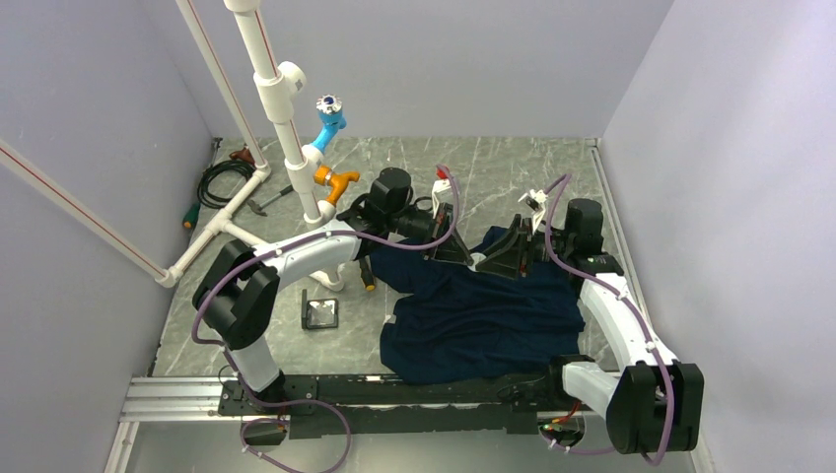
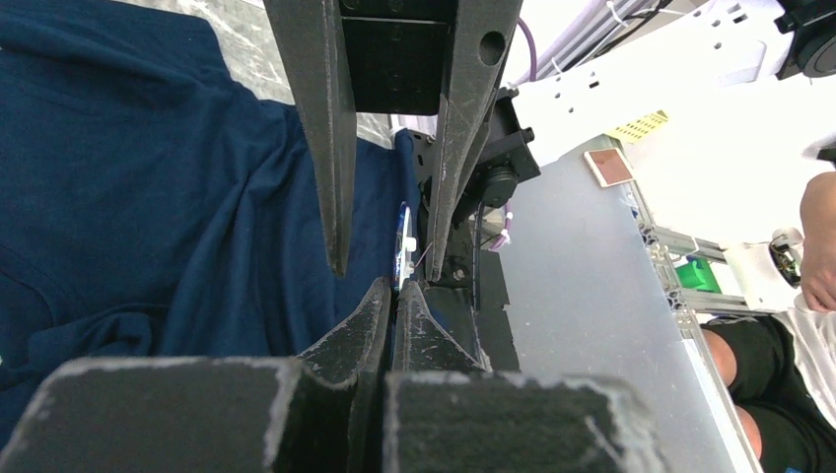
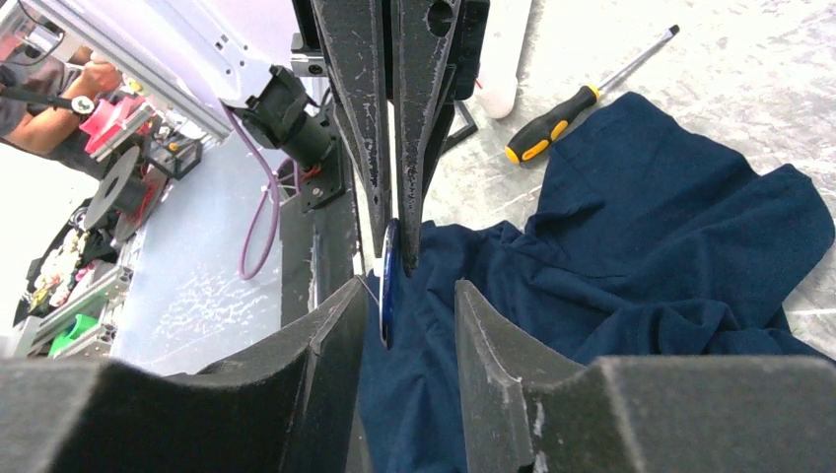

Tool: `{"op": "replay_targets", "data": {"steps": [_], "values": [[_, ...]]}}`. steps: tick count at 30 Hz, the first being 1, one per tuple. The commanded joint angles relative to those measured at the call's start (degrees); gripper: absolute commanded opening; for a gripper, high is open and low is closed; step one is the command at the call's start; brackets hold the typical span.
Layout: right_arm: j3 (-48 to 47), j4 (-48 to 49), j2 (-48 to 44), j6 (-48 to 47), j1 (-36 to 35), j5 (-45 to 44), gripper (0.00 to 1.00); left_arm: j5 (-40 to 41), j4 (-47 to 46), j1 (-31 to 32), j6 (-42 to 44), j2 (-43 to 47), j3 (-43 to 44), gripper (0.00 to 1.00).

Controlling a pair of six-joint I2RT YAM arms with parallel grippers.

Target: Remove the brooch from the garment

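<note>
The garment (image 1: pixel 483 315) is a dark navy T-shirt crumpled on the marble floor between the arms; none of it is lifted. The brooch (image 3: pixel 386 286) shows edge-on as a thin blue disc held up off the cloth, and also in the left wrist view (image 2: pixel 402 244). My left gripper (image 1: pixel 463 252) (image 2: pixel 394 288) comes from the left and is shut on the brooch's edge. My right gripper (image 1: pixel 500 258) (image 3: pixel 409 291) faces it from the right, open, with the brooch between its fingers (image 3: pixel 335 335).
A black-and-yellow screwdriver (image 3: pixel 552 123) lies just beyond the shirt's left edge. A small black square object (image 1: pixel 319 313) lies left of the shirt. A white pipe frame (image 1: pixel 286 128) with a light-blue fitting (image 1: pixel 330 120) and an orange fitting (image 1: pixel 335 182) stands back left, with cables (image 1: pixel 222 177).
</note>
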State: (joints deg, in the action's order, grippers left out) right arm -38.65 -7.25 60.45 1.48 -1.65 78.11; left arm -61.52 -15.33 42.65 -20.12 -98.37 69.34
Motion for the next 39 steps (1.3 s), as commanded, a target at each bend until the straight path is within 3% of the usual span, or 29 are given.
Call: {"op": "replay_targets", "data": {"steps": [1, 15, 22, 33, 39], "values": [[-2.1, 0.8, 0.2, -0.9, -0.2, 0.7, 0.39, -0.2, 0.4, 0.6, 2.8, 0.6, 1.1, 0.0], [-0.8, 3.1, 0.4, -0.1, -0.6, -0.6, 0.3, 0.7, 2.9, 1.7, 5.6, 1.1, 2.2, 0.0], [-1.0, -0.4, 0.2, -4.2, -0.6, -3.4, 0.19, 0.7, 3.7, 1.6, 6.1, 1.9, 1.9, 0.0], [-0.9, -7.2, -0.8, -11.7, -0.9, -5.7, 0.18, -2.3, -6.1, 0.6, -2.6, 1.5, 0.2, 0.0], [-0.9, -5.2, -0.3, -9.7, -0.8, -4.2, 0.14, -1.4, -3.1, 0.6, 0.3, 1.9, 0.1, 0.0]]}}
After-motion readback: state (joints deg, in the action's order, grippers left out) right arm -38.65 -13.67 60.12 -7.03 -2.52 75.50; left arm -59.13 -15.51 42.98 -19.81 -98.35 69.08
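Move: The brooch is off the garment, standing edge-on in the left gripper's tips, its middle about 2 cm to the left hand's right. Seen from the right hand, it sits some 1 cm to the left, level and straight across, already between the open fingers. The garment's middle lies about 11 cm back, 2 cm right and 20 cm below the right hand; the screwdriver is roughly 25 cm left, straight across and 20 cm below. Close the right fingers from not quite half open to nearly shut, so that they pinch the brooch from both faces, then let the right hand sink about 1.5 cm. Keep the left gripper's pinch on the brooch while that hand dips about 1 cm and comes back up almost as far. ##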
